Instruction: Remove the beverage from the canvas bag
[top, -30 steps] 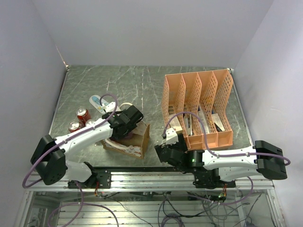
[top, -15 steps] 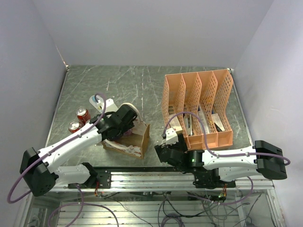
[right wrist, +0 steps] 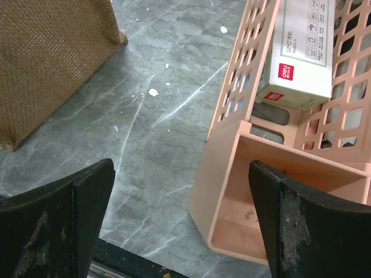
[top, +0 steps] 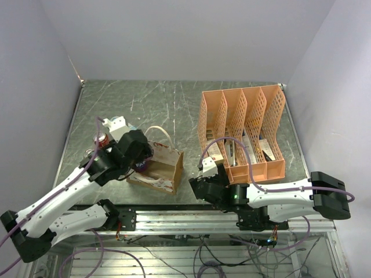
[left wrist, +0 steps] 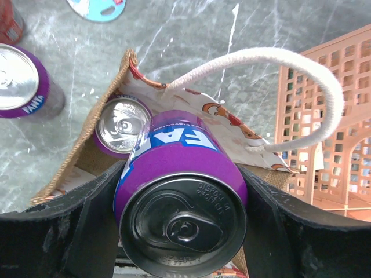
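Note:
The canvas bag stands open near the front of the table, with a cream handle looped behind it. My left gripper is shut on a purple beverage can and holds it above the bag's left side. In the top view the gripper and the can sit over the bag's left edge. A second purple can stands inside the bag. My right gripper is open and empty, low over the table between the bag and the rack.
An orange file rack holding a white box stands at the right. A purple can and a red can stand left of the bag. A blue-and-white item lies behind them.
My left arm has drawn back to the left and up, bringing the purple can out from the bag's mouth to above its left edge. The right arm has not moved.

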Motion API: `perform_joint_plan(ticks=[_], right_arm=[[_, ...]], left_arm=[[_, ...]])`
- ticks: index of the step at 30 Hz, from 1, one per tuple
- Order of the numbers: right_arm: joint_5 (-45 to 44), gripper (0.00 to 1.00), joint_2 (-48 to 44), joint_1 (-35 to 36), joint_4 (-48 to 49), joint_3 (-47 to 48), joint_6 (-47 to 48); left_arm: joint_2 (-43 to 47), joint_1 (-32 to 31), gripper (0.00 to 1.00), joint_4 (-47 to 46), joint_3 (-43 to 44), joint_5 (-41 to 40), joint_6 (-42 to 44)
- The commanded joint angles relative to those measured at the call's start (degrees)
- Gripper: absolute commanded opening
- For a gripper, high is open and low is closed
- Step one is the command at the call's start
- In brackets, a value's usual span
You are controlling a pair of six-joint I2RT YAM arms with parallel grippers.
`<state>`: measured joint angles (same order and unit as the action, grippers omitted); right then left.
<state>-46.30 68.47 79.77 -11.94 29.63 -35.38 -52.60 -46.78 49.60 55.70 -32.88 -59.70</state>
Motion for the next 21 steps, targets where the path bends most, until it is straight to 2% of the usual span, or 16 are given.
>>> perform_joint_plan(ticks=[1,5,9,12,16,21], right_arm=[[-2.00,1.00,0.61,0.46,-0.51,1.63,-0.97],[-2.11,1.00,1.06,0.48,-0.46,1.82,-0.92],[-2.14,1.00,1.55,0.55,-0.69,2.01,-0.94],[-2.13,1.00,1.91,0.60,-0.71,2.21,-0.86],[-2.14,1.00,2.52,0.65,-0.70,2.45,-0.80],[-2.22,1.00,3.61,0.74,-0.86,2.96,-0.81]], left_arm=[[6.25,-0.23,0.07,-2.13,4.39,-5.34,5.89],[10.79,-0.24,0.07,0.65,6.65,-9.06,7.60],[13.37,-0.24,0.07,8.37,10.21,-16.46,5.14],[13.48,-0.24,0.07,18.59,12.15,-23.43,-4.15],[12.28,-0.24,0.07,35.60,12.36,-29.58,-23.47],[11.98,-0.23,0.07,36.13,7.85,-29.12,-29.60]])
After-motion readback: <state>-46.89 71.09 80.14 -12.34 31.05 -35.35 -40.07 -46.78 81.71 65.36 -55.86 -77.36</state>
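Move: The left hand holds a purple can above the canvas bag. The standing purple can is roughly 14 cm to its left and 5 cm ahead, some 15 cm lower; of the red cans, the farther stands about 18 cm left and 10 ahead, the nearer 22 left and 5 ahead. The bag's last can is 3 cm ahead and 4 left, the bag's middle 4 cm right. From the right hand the standing purple can is some 40 cm left, 10 ahead. The left arm keeps its grip on the purple can and first lifts it nearly 9 cm higher above the bag with the fingertips tipping up, speeding up to the left as it goes. It then swings across the bag's left side towards the standing cans, about 13 cm left and 5 cm back overall, turning some 25 degrees counter-clockwise and starting to sink again by about 3 cm at the end. ##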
